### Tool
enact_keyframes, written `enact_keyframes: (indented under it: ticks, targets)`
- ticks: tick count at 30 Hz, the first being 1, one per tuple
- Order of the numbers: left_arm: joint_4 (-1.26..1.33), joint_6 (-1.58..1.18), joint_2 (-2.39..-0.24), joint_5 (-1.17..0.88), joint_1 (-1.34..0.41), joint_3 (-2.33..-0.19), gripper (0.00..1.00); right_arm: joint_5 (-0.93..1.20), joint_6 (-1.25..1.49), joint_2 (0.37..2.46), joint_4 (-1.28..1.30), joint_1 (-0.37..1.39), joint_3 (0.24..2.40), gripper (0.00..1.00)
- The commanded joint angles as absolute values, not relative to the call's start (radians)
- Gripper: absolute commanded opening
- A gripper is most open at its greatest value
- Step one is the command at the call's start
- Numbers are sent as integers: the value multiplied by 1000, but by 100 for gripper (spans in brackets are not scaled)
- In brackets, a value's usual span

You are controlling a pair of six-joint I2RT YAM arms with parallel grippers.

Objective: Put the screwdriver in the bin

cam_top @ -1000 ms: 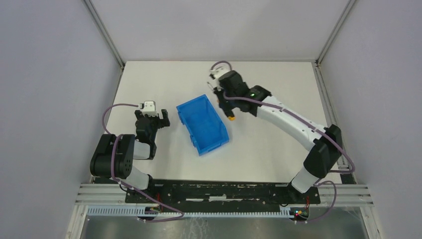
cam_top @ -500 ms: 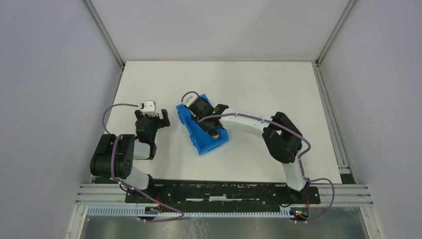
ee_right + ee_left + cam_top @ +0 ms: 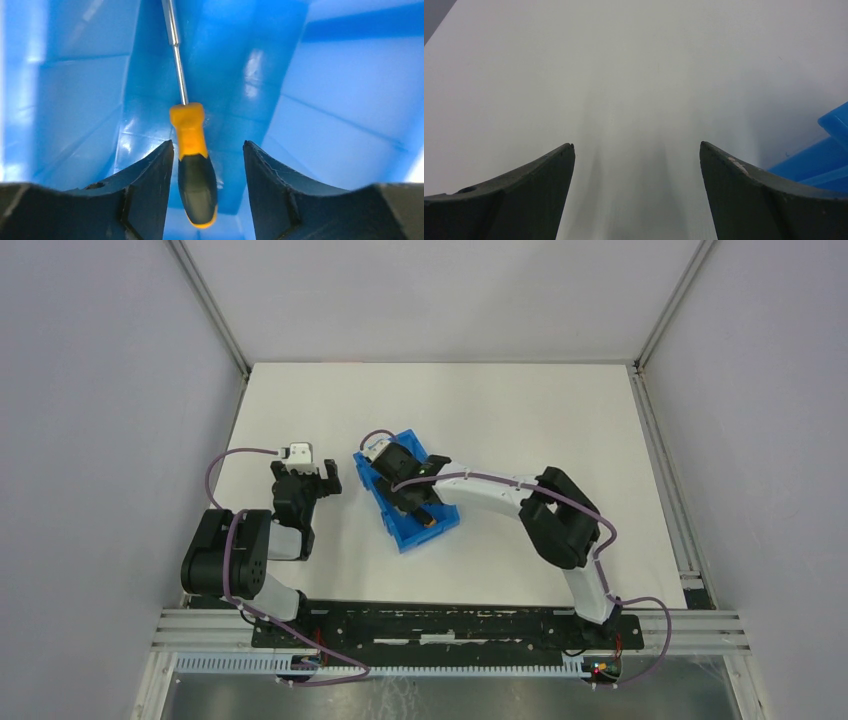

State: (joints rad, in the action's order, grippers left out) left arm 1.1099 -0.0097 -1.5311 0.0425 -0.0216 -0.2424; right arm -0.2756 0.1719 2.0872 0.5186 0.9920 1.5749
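Observation:
The blue bin (image 3: pixel 415 537) stands at the table's middle, slanted. My right gripper (image 3: pixel 418 508) reaches down into it. In the right wrist view the screwdriver (image 3: pixel 192 145) lies between the open jaws of my right gripper (image 3: pixel 208 143), its orange and black handle close to the left finger, with a clear gap to the right finger. Its grey shaft (image 3: pixel 175 45) points away along the bin's floor (image 3: pixel 320 115). A bit of orange handle (image 3: pixel 427 521) shows from above. My left gripper (image 3: pixel 305 472) rests open to the left of the bin and holds nothing.
White table (image 3: pixel 520 410) inside grey walls with metal corner posts. In the left wrist view my left gripper (image 3: pixel 636 145) faces bare table, with a corner of the bin (image 3: pixel 824 160) at the right edge.
My right arm swung from the back of the table to the bin, carrying the screwdriver down into it. Its jaws have parted from the handle. The left arm has not moved.

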Motion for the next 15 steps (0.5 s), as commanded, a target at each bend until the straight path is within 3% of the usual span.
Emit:
enact_keyframes:
  ticks: [1, 3, 7, 15]
  targets:
    - [1157, -26, -1535, 38, -17, -253, 100, -339, 171, 1873, 528, 1008, 1669, 61]
    - [1157, -26, -1534, 38, -17, -253, 100, -367, 155, 1788, 520, 1008, 1665, 67]
    - [1157, -26, -1533, 38, -17, -253, 100, -501, 130, 1604, 512, 998, 1590, 98]
    - [1157, -26, -1534, 38, -17, -253, 100, -814, 144, 1146, 260, 904, 1015, 98]
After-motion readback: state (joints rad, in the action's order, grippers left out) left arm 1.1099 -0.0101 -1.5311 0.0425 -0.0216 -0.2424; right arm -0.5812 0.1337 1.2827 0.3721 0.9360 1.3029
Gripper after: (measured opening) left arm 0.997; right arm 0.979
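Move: The screwdriver already lies in the bin, its handle between the right hand's half-open fingers. Its middle is about 3 cm below that hand, 1 cm ahead and 1 cm to the left, with the butt pointing back and right. The middle of the bin around it is about 2 cm ahead of the hand, neither left nor right, and 2 cm down. From the idle left hand, the screwdriver is about 20 cm to the right, 7 cm back and 6 cm below. Straight up and fast, the right hand climbs out of the bin, its already loosened fingers spreading fully wide and leaving the screwdriver's handle. After nearly 20 cm of rise it also swings right over the bin's side, ending some 27 cm higher and 13 cm to the right, while the wrist tips the fingers from steeply down towards forward. ##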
